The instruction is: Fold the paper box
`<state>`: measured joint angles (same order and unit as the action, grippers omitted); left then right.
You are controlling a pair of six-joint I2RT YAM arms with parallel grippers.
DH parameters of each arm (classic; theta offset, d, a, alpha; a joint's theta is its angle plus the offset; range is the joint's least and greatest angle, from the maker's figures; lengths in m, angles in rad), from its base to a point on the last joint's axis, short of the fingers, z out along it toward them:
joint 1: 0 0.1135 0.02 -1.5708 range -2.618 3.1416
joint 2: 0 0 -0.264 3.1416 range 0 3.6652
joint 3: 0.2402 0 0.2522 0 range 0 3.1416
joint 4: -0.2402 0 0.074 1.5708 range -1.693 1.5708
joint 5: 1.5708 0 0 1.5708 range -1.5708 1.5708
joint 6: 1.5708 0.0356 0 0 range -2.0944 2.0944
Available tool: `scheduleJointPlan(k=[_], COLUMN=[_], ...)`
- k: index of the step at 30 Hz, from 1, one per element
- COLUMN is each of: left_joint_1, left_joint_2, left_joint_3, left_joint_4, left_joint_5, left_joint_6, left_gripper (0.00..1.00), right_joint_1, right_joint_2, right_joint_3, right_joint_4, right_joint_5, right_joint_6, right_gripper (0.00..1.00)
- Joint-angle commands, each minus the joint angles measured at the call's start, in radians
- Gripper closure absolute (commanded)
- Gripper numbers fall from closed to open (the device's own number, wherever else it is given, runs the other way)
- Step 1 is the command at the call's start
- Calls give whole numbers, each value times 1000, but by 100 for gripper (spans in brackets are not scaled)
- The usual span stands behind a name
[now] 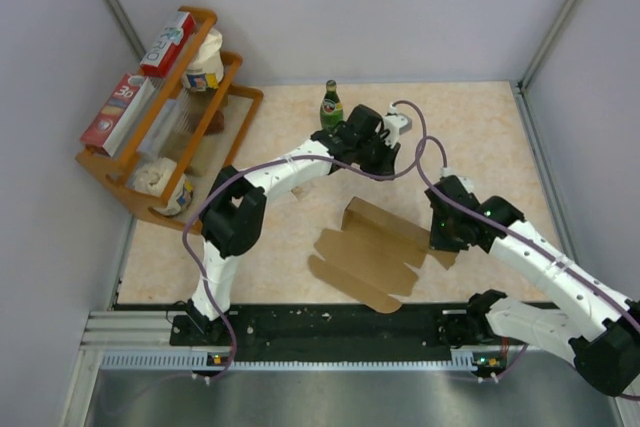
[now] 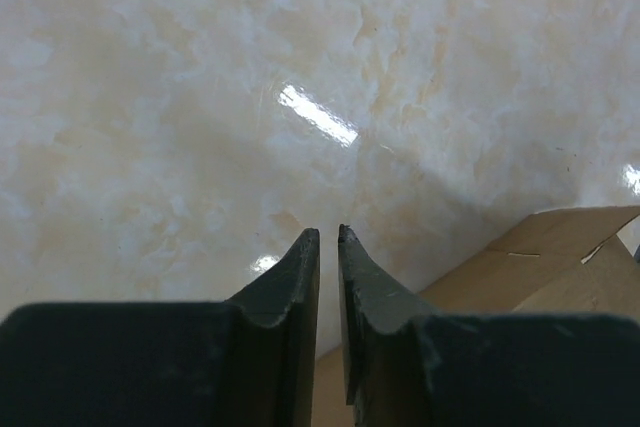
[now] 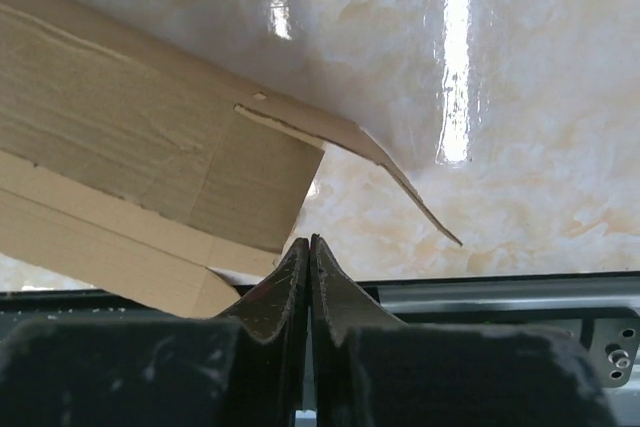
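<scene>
The paper box [image 1: 370, 257] is a brown die-cut cardboard sheet lying mid-table, with one panel standing up at its far edge. My left gripper [image 1: 385, 152] hovers beyond it, near the bottle. In the left wrist view its jaws [image 2: 328, 232] stand a narrow gap apart with nothing between them, over bare table, and the box [image 2: 560, 257] lies off to the lower right. My right gripper [image 1: 438, 237] is at the sheet's right edge. In the right wrist view its jaws [image 3: 309, 239] are shut and empty, just short of a raised flap of the box [image 3: 130, 147].
A green bottle [image 1: 331, 105] stands at the back of the table, close to the left arm's wrist. A wooden rack [image 1: 110, 172] at the far left holds red-and-white boxes and containers. A black rail [image 1: 330, 322] runs along the near edge.
</scene>
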<state>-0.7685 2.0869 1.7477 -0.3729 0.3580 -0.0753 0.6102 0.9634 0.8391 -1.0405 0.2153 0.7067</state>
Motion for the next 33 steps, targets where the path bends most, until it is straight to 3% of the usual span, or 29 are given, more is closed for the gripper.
scheduleJointPlan(k=[1,5,16,33], left_joint_1=[-8,-8,-5,38], left_joint_2=[-7,-8,-8,-109], left_joint_3=[-20,-53,-119,-270], left_joint_4=[11,26,52,46], left_joint_5=[61,96,202,203], left_joint_6=[25,25,28,16], left_gripper=[87,100,100,100], right_joint_1=[-27,-52,-98,-99], right_joint_2=[28,23,66,116], right_joint_3=[38,8,-48,-77], right_joint_4=[51,105,181,350], right_joint_5=[30,-11,-48,-154], right_joint_6=[-26,-26,-49,-88], right_gripper=[100,100,100,100])
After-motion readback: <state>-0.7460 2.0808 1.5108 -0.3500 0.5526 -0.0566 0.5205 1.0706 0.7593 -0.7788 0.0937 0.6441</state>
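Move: The box's far wall, standing folded up, has its middle about 8 cm back from the left hand, neither left nor right of it and some 9 cm lower; the box floor lies 8 cm nearer the base than that wall and 4 cm to its left. From the right hand, the wall's right-hand corner is about 4 cm ahead, 3 cm left and 6 cm down, with the end flap some 3 cm ahead, 3 cm right and 7 cm down. The left fingertips come against the outside of the far wall: the hand sinks about 7 cm and draws back some 6 cm, drifting left late on, while its slightly open fingers shut empty and the wrist tips about 15 degrees. Meanwhile the right hand, fingers already shut, goes forward, down and then left, about 5 cm in all, up close to the inner side of the wall's right corner. ##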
